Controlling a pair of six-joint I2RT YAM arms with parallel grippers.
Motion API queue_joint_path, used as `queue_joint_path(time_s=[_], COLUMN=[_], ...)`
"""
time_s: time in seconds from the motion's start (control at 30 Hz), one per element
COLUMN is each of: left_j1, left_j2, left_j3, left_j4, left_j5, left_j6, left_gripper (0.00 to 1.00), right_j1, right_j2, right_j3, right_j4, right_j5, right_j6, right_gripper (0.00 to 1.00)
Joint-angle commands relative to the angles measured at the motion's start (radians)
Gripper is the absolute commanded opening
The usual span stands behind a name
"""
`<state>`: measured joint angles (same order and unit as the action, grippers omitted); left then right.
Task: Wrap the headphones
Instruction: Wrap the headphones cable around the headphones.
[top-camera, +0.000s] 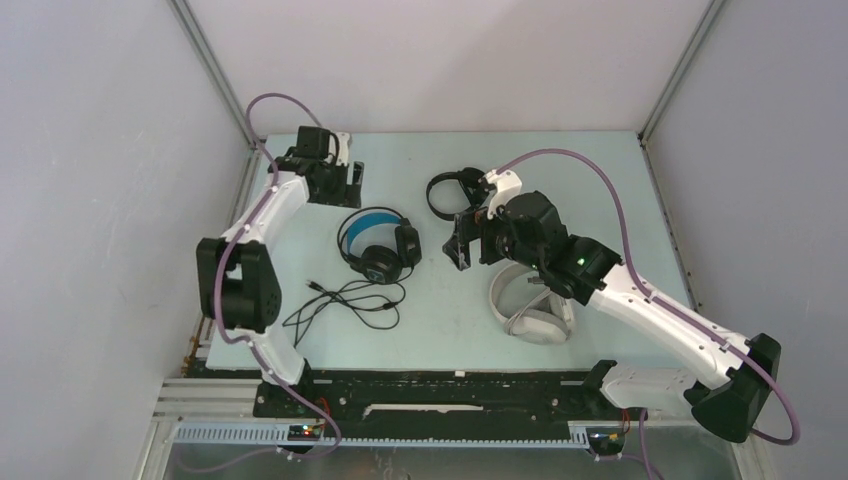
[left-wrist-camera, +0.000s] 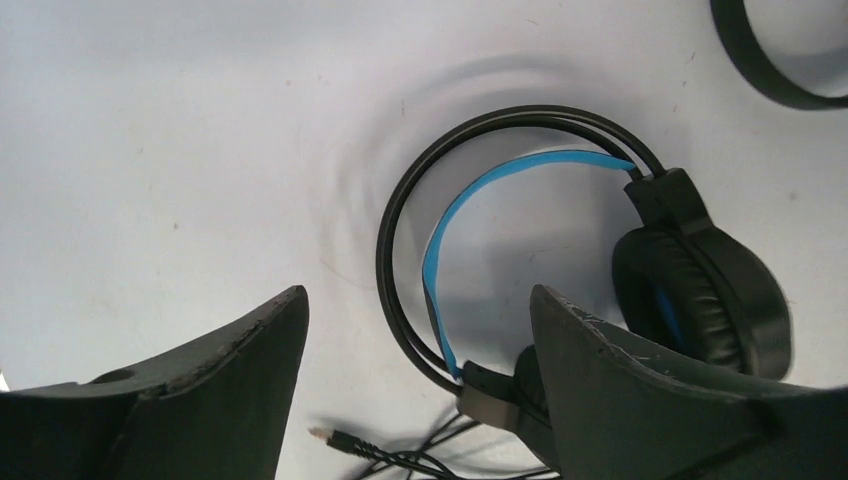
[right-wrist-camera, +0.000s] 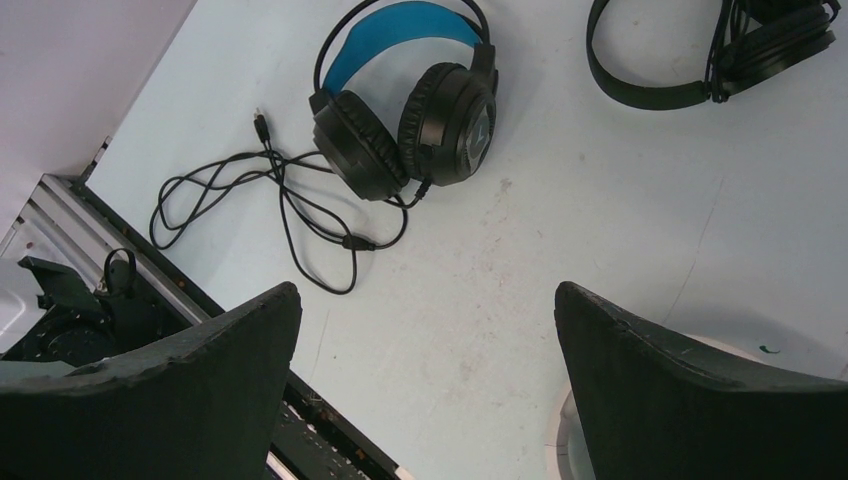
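The bulky black headphones with blue lining (top-camera: 378, 245) lie left of centre on the table, their cable (top-camera: 345, 300) sprawled loose in front of them with the jack plug (left-wrist-camera: 330, 437) free. My left gripper (top-camera: 340, 188) hovers behind them, open and empty; in its wrist view (left-wrist-camera: 418, 295) the blue-lined band (left-wrist-camera: 500, 175) lies below the fingers. The thin black headphones (top-camera: 447, 192) lie at the back centre. My right gripper (top-camera: 462, 243) is open and empty over bare table (right-wrist-camera: 425, 290). The white headphones (top-camera: 530, 310) lie partly under the right arm.
The pale table (top-camera: 440, 330) is boxed in by grey walls at left, back and right. A black rail with wiring (right-wrist-camera: 90, 310) runs along the near edge. The right arm's purple hose (top-camera: 600, 180) arcs over the back right.
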<state>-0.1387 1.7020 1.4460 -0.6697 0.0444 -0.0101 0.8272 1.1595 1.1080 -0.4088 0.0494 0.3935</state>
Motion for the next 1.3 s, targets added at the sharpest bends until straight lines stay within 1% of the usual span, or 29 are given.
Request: queue_joint_path(time_s=[0.0,0.1,0.17,0.27,0.4,0.47,0.53,0.6,0.67,0.77,0.97,1.03,1.17,1.23,1.27], left_j1=[0.023,0.023,0.024,0.024,0.024,0.023,0.023,0.024,0.024,0.023,0.016,0.005,-0.022,-0.038,-0.048], left_j2=[0.108,0.194,0.243,0.288,0.31,0.309,0.309,0.305,0.308,0.334,0.301,0.296,0.287,0.284,0.277], left_j3=[0.115,0.193,0.21,0.196,0.138,0.101,0.082,0.074,0.073,0.102,0.043,0.037,0.01,0.002,-0.004], left_j4=[-0.01,-0.052,-0.061,-0.062,-0.012,0.029,0.044,0.05,0.05,-0.002,-0.002,-0.005,0.017,0.013,0.011], left_j5=[0.123,0.132,0.153,0.139,0.123,0.139,0.158,0.162,0.153,0.161,0.176,0.176,0.172,0.16,0.154], left_j6=[0.155,0.185,0.185,0.174,0.21,0.233,0.246,0.251,0.256,0.262,0.218,0.217,0.201,0.194,0.191], left_gripper=[0.87,0.87,0.87,0.86,0.81,0.81,0.76,0.74,0.69,0.58,0.57,0.55,0.37,0.3,0.24], right_j1=[0.01,0.011,0.011,0.009,0.012,0.014,0.014,0.015,0.014,0.014,0.013,0.015,0.015,0.015,0.016], right_j2=[-0.008,-0.013,-0.017,-0.018,-0.019,-0.017,-0.017,-0.019,-0.022,-0.029,-0.034,-0.034,-0.033,-0.036,-0.036], right_j3=[0.005,0.005,0.005,0.004,0.005,0.005,0.004,0.005,0.005,0.004,0.004,0.005,0.005,0.005,0.004], right_j4=[0.033,0.025,0.026,0.032,0.031,0.031,0.034,0.036,0.035,0.03,0.022,0.023,0.017,0.005,-0.002], right_j5=[-0.008,-0.002,-0.002,0.0,0.006,0.012,0.013,0.012,0.012,0.019,0.027,0.026,0.022,0.038,0.047], right_j6=[0.007,0.001,-0.002,-0.002,-0.007,-0.011,-0.015,-0.016,-0.02,-0.021,-0.024,-0.025,-0.022,-0.017,-0.014], right_gripper=[0.99,0.99,0.99,0.99,0.99,0.99,0.99,0.99,0.99,0.99,0.99,0.99,1.0,1.0,1.0])
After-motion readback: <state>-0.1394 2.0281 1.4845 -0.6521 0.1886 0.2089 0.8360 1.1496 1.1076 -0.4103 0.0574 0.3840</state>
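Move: The black-and-blue headphones' middle lies about 4 cm back and 7 cm right of the left hand, some 12 cm below; the left-far bend of their headband is almost straight beneath the fingers. Their coiled cable lies about 16 cm back and 15 cm down, level sideways; the small black headphones are about 8 cm ahead, 24 cm right and 13 cm below. From the right hand the black-and-blue headphones are about 13 cm ahead, 18 cm left, 23 cm lower. The left hand sinks about 12 cm over the headband's left-far bend, its wide-open fingers closing partway around the band. ##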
